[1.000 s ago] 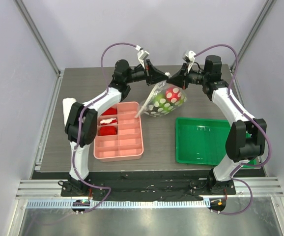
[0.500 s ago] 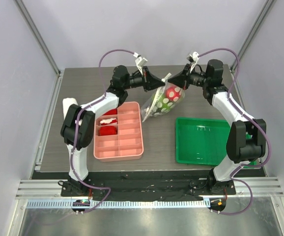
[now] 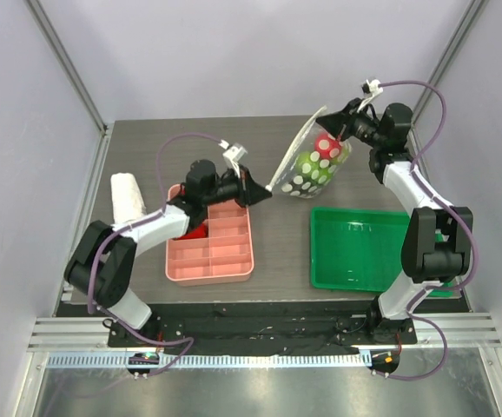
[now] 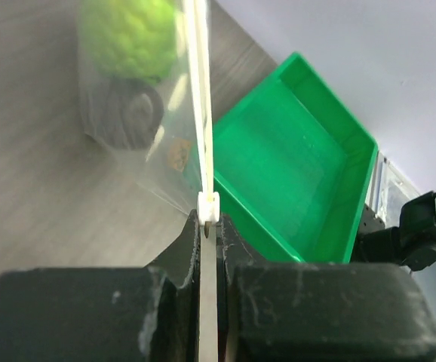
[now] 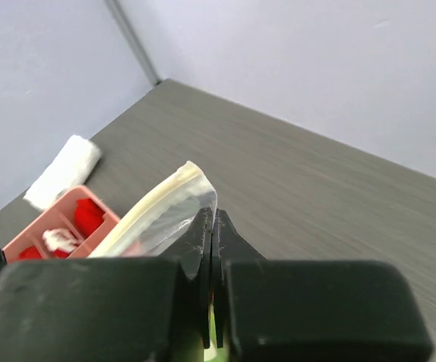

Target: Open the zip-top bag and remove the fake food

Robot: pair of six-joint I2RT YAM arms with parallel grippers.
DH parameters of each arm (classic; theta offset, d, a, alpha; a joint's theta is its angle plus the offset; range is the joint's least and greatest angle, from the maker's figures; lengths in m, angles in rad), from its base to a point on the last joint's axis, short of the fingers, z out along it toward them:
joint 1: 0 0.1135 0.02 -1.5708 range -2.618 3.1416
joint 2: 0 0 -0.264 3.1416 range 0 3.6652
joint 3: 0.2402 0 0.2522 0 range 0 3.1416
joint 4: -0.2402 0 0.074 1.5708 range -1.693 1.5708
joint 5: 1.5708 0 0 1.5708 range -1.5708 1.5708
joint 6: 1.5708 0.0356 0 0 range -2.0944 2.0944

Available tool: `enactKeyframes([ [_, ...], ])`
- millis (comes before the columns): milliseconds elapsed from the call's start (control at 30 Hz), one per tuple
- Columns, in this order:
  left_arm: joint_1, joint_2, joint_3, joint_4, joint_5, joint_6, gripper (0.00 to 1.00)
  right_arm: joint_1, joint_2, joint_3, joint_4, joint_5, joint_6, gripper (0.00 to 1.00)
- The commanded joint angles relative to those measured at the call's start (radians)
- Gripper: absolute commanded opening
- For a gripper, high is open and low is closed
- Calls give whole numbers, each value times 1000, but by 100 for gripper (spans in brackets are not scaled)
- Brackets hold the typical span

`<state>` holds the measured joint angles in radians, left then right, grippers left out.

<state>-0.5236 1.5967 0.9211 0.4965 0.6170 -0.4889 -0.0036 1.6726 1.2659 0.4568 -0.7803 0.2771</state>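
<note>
The zip-top bag (image 3: 313, 163), clear with white dots, hangs in the air over the back of the table, between my two grippers. Inside it the fake food shows as a red apple (image 3: 326, 145) and green fruit (image 3: 307, 165). The left wrist view shows a bumpy green fruit (image 4: 131, 34) through the plastic. My left gripper (image 3: 266, 191) (image 4: 209, 220) is shut on the white slider (image 4: 209, 207) at the low end of the zip strip (image 4: 198, 90). At the bag's upper corner (image 5: 203, 197) my right gripper (image 3: 342, 132) (image 5: 213, 220) is shut on the plastic.
A pink divided tray (image 3: 225, 261) with red pieces lies under the left arm. The green tray (image 3: 364, 252) (image 4: 293, 158) sits front right, below the bag. A white cloth roll (image 3: 127, 195) (image 5: 63, 170) lies at the table's left side.
My left gripper has swung from the back centre down and to the left, drawing the slider along the zip. My right gripper has carried the bag's corner to the right and back.
</note>
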Motion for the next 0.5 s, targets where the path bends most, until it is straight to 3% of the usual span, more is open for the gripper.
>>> enactKeyframes([
  [0, -107, -84, -99, -114, -121, 41, 0, -13, 19, 24, 221, -54, 39, 2],
  [100, -107, -145, -120, -174, -123, 71, 12, -12, 24, 9, 296, -157, 53, 2],
  [133, -105, -161, -111, -203, -108, 88, 29, -12, 30, 3, 328, -184, 66, 2],
  [233, -107, -230, -42, -324, -109, 165, 56, -12, 58, -28, 561, -338, 199, 2],
  [367, -104, -244, 131, -492, -122, 230, 69, -12, 119, -17, 883, -437, 491, 2],
  [400, -104, -244, 177, -516, -114, 228, 69, -12, 136, -10, 1045, -447, 558, 2],
  [467, -102, -253, 214, -516, -124, 245, 69, -12, 197, 42, 1182, -468, 770, 2],
])
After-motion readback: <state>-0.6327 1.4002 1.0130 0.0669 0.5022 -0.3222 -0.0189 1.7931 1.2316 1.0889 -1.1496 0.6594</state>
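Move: At the left fingertips, still pinched, sits the white zip slider at the bag's near end; the fake food hangs about 8 cm ahead, 10 cm to the right and 4 cm lower. The pink organizer is centred some 4 cm back, 17 cm left, and the green tray about 9 cm back, 30 cm right, both roughly 18 cm below. From the right hand, holding the bag's far corner, the slider lies about 16 cm back, 14 cm left, 11 cm lower. Carrying on its pull on the zip end, the left hand draws back about 5 cm, sinking slightly, spreads its fingers wide to let go of the bag, then rises some 5 cm over the organizer's right edge. Meanwhile the right hand keeps its pinch on the far corner, easing back and left about 5 cm, lifting a little late on and turning roughly 20 degrees counter-clockwise. ##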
